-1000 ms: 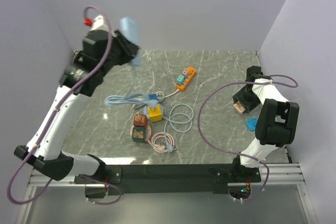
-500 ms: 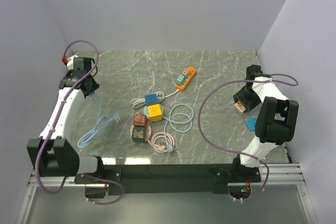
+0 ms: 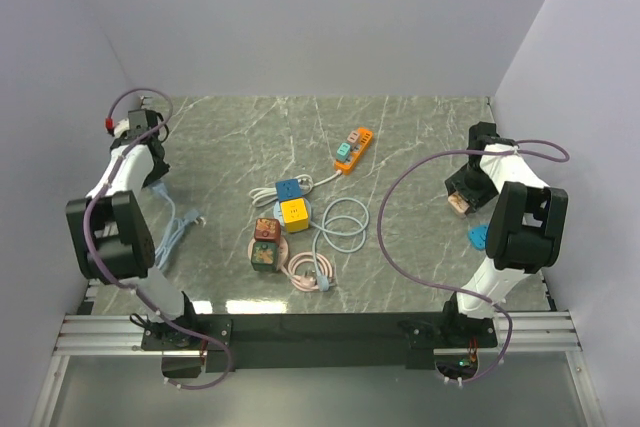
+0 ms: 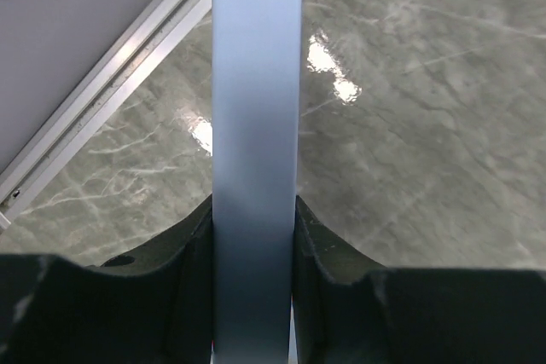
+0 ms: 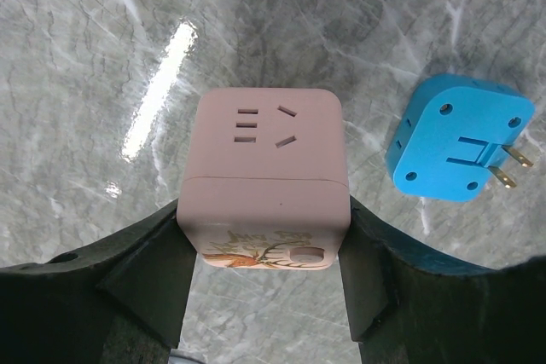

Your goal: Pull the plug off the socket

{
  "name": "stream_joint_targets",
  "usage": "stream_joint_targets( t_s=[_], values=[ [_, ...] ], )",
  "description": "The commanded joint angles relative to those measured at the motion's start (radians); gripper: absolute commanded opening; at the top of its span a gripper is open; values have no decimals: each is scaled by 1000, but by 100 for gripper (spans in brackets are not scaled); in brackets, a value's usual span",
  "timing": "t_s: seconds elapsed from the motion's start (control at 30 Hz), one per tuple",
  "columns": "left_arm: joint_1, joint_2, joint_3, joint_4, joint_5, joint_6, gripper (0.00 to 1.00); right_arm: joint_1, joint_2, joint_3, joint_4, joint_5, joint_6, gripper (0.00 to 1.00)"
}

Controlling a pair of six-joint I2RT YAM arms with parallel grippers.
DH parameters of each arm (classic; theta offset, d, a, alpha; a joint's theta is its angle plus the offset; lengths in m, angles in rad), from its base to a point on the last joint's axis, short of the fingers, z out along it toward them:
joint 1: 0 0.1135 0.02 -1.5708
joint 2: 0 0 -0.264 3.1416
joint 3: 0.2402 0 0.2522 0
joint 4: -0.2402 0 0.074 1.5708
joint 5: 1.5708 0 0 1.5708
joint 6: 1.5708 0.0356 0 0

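My left gripper [image 3: 157, 179] is at the table's far left edge, shut on a pale blue power strip that fills the gap between the jaws [image 4: 254, 219]. The strip's pale blue cable [image 3: 175, 232] trails loose on the table below it, joined to no socket. At the right edge, my right gripper [image 3: 460, 199] is shut on a pink cube socket [image 5: 263, 176], whose top holes are empty; the fingers press its two sides [image 5: 263, 210]. A blue plug [image 5: 456, 138] with bare prongs lies free on the table just right of it [image 3: 480, 237].
In the middle of the table are a blue cube socket [image 3: 290, 190], a yellow one [image 3: 295, 213], two patterned cubes [image 3: 266, 242], an orange power strip [image 3: 353, 147], a coiled pale cable [image 3: 345, 222] and a pink cable [image 3: 308, 272]. Walls enclose the left, back and right sides.
My left arm dropped from high above the table to the far left edge, dragging the pale blue plug and cable away from the blue cube socket. The right arm stayed still.
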Motion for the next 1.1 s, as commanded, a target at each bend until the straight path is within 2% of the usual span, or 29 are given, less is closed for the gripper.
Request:
stream_joint_targets(
  t_s=[0.0,0.03,0.07,0.1,0.13,0.2,0.23,0.27,0.4,0.43,0.5,0.6,0.63,0.73,0.8,0.93,1.03,1.07],
  values=[
    [-2,60,62,9,-56,9,1,-21,35,0,-30,117,23,17],
    [1,75,65,9,-60,6,2,-22,32,1,-35,122,29,21],
    [3,90,70,-5,-71,-7,7,-22,27,3,-38,122,29,23],
    [6,119,82,-9,-71,-11,15,-22,24,7,-46,128,28,25],
    [12,130,88,-16,-68,-16,29,-24,22,12,-53,134,34,26],
    [17,144,99,-26,-68,-30,39,-22,6,20,-69,152,37,33],
    [20,143,102,-28,-71,-31,50,-22,-1,23,-76,178,41,40],
    [23,140,105,-33,-68,-37,53,-22,-13,26,-84,194,44,45],
    [29,85,116,-59,-44,-54,65,-24,-36,41,-112,243,52,47],
    [29,69,116,-63,-39,-57,74,-24,-33,46,-119,255,55,53],
    [27,17,114,-69,-16,-57,87,-25,-24,67,-138,260,58,59],
    [27,-50,114,-82,64,-57,92,-25,-24,95,-156,273,64,67],
    [29,-67,114,-94,131,-57,99,-25,-24,102,-155,272,58,81],
    [11,-149,84,-83,234,-42,99,-25,-50,138,-170,254,43,83],
    [-9,-220,46,-63,333,-24,99,-25,-77,150,-165,235,23,95],
    [-43,-301,-4,-59,494,-4,99,-16,-131,179,-161,137,-31,96],
    [-77,-368,-60,-51,600,-2,99,69,-213,158,-104,37,-107,97],
    [-94,-400,-97,-36,680,-4,99,146,-231,149,-78,7,-121,97]
  ],
)
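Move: The left hand still holds the light-blue power strip, its resting place being the table some 7 cm below and barely behind; the strip's trailing cord bunches about 14 cm back and 10 cm right, the yellow cube about 9 cm back and 36 cm right. The right hand already has the pink cube down at table level, its spot about 2 cm below and 1 cm right. The bright-blue adapter sits roughly 9 cm back and 3 cm right. The left fingers lower the power strip about 4.5 cm, open wide and come free, then the hand climbs some 14 cm and sweeps about 12 cm right, back towards the cubes. Meanwhile the right hand, still gripping the pink cube, works 3 cm back and 3 cm right while tilting about 10 degrees, opens to let go, and rises about 7 cm, easing forward and a little left. ##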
